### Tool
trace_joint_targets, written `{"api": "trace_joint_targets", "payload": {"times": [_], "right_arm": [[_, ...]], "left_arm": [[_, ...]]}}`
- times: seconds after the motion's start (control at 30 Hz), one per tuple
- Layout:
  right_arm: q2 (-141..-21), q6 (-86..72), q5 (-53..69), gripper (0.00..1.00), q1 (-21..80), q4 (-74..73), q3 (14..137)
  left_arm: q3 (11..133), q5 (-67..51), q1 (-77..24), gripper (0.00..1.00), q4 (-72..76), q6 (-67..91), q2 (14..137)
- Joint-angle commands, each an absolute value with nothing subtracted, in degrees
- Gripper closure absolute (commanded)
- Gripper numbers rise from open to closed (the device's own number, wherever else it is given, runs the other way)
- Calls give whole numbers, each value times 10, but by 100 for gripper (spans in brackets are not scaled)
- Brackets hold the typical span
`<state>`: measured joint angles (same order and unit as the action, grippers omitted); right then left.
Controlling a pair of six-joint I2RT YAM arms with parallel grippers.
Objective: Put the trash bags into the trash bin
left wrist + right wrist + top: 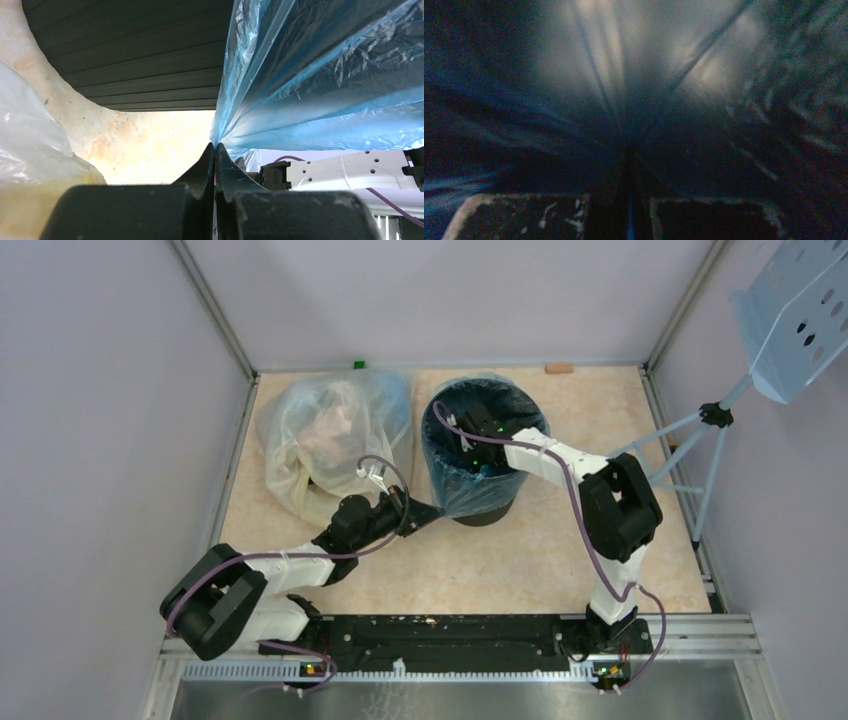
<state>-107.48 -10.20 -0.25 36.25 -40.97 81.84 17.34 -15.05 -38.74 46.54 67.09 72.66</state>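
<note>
The black ribbed trash bin (495, 508) stands at the back middle of the table, with the thin blue trash bag (462, 490) draped in and over its rim. My left gripper (436, 513) is low at the bin's front left, shut on the bag's hanging edge. In the left wrist view the left gripper (215, 145) pinches the blue film (320, 75), which fans out beside the bin wall (150, 60). My right gripper (470, 438) reaches down inside the bin. Its view is dark, and the right gripper (629, 150) is shut where the folds of the film (624, 65) converge.
A large clear yellowish bag (325, 435) lies left of the bin, touching my left arm. A pale blue perforated panel (795, 315) on a tripod (690, 460) stands at the right. A green block (358, 364) and a wooden block (559, 368) sit at the back wall.
</note>
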Motion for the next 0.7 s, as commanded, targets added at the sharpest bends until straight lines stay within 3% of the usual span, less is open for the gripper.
{"api": "trace_joint_targets", "payload": {"times": [0.0, 0.17, 0.33, 0.67], "right_arm": [[-1094, -107, -2, 100, 368, -384, 807], [-1103, -108, -2, 100, 367, -372, 798], [-1093, -106, 6, 100, 367, -388, 810], [-1022, -101, -21, 100, 367, -435, 850]], "left_arm": [[176, -159, -389, 100, 502, 657, 730], [186, -160, -389, 100, 493, 651, 726], [198, -140, -385, 77, 451, 629, 696], [245, -78, -347, 60, 248, 561, 554]]}}
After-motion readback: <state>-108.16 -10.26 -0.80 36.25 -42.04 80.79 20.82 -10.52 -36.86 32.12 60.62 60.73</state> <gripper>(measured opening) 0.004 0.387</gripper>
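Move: The left gripper still pinches the near-left edge of the blue trash bag; the bin's middle lies about 11 cm ahead of it, 9 cm to its right and a little lower. The white trash bag sits some 17 cm ahead and 23 cm left of that gripper, about 8 cm lower. The right gripper is shut inside the lined bin, whose middle is roughly 1 cm ahead, level sideways and 5 cm above its tips; the white bag is 7 cm ahead and 33 cm to its left. Press the closed right fingers about 2 cm deeper into the blue bag in the bin and hold there, easing up and slightly back and right at the end. Open the left gripper to a bit over a third to let go of the bag's edge, then lift it away about 3 cm, drawing left and slightly forward. ##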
